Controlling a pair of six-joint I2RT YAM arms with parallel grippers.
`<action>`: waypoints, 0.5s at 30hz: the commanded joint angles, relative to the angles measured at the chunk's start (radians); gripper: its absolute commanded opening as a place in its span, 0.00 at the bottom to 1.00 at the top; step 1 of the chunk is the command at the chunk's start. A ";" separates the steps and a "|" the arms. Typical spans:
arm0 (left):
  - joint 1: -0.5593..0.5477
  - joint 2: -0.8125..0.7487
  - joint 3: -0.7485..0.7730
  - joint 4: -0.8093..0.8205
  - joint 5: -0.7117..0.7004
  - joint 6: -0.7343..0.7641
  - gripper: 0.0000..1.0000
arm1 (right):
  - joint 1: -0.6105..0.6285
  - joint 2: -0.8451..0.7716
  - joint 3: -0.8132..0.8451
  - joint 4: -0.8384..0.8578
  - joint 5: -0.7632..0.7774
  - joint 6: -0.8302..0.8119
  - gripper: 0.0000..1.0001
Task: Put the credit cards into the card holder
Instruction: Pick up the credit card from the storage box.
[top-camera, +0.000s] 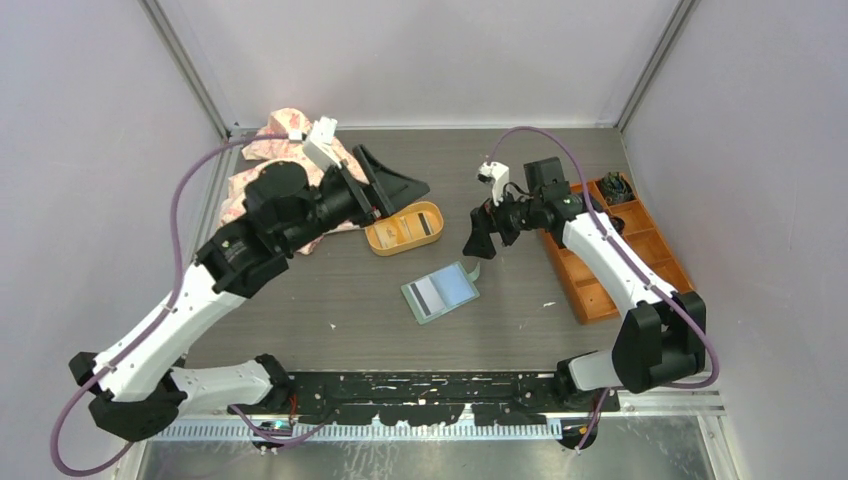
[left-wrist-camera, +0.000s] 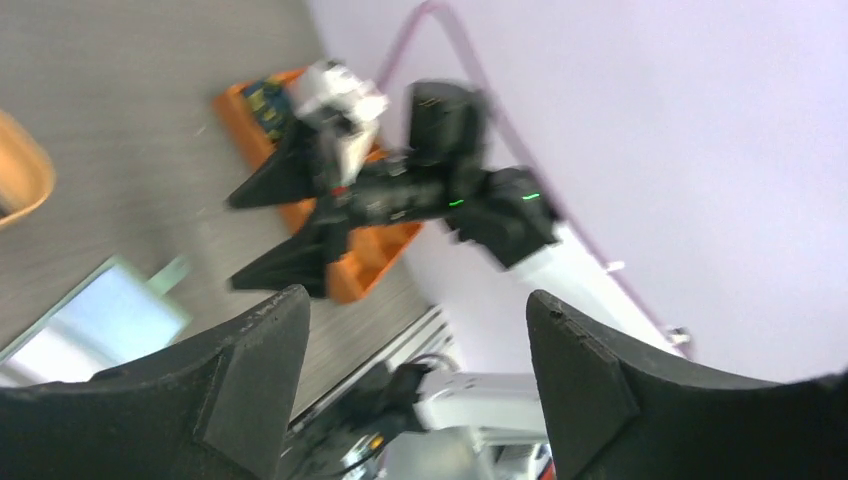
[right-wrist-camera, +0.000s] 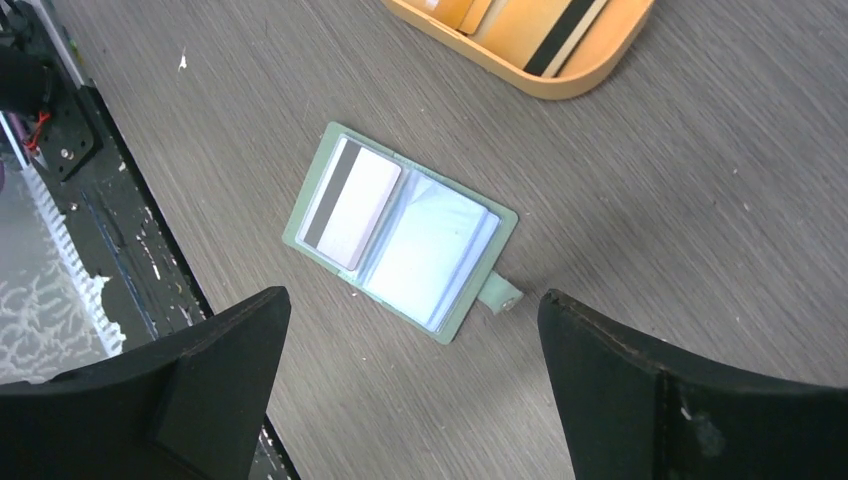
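Note:
The sage-green card holder (top-camera: 441, 292) lies open and flat on the table's middle. A white card with a dark stripe (right-wrist-camera: 352, 205) lies on its left half; clear slots show on the right half, and the snap tab (right-wrist-camera: 499, 294) sticks out. More cards (top-camera: 410, 227) lie in the yellow-orange oval tray (top-camera: 380, 241). My left gripper (top-camera: 392, 186) is open and empty, raised above the tray. My right gripper (top-camera: 482, 238) is open and empty, hovering just right of the card holder (right-wrist-camera: 400, 230), apart from it.
An orange compartment box (top-camera: 612, 250) stands at the right under my right arm. A crumpled floral cloth (top-camera: 268, 158) lies at the back left behind my left arm. The tray also shows in the right wrist view (right-wrist-camera: 560, 78).

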 joint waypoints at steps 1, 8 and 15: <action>-0.124 0.082 0.279 -0.230 -0.172 -0.016 0.80 | -0.025 -0.076 -0.022 0.009 -0.042 0.039 0.99; -0.235 0.133 0.443 -0.281 -0.315 0.012 0.80 | -0.115 -0.129 -0.045 0.037 -0.087 0.034 0.99; -0.235 0.122 0.462 -0.269 -0.352 0.047 0.80 | -0.157 -0.104 -0.053 0.040 -0.121 0.039 0.99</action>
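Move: From the empty, raised left hand, the credit cards in the yellow box lie about 15 cm ahead, neither left nor right, and some 39 cm below. From the right hand these cards are about 16 cm to the left, 9 cm ahead and 16 cm below. The open card holder lies about 10 cm to the right hand's left and 4 cm back, the orange tray's middle some 24 cm to its right and 4 cm ahead, both about 17 cm lower. The left hand keeps climbing clear of the table, about 9 cm up while drawing back some 4 cm and slightly right, then eases down and forward again by a couple of centimetres, ending farther from the cards, its fingers still open. Meanwhile the right hand, empty and wide open, drifts about 4 cm to the right and rises some 2 cm, away from the yellow box and card holder towards the orange tray, turning slightly clockwise; neither hand touches anything. ##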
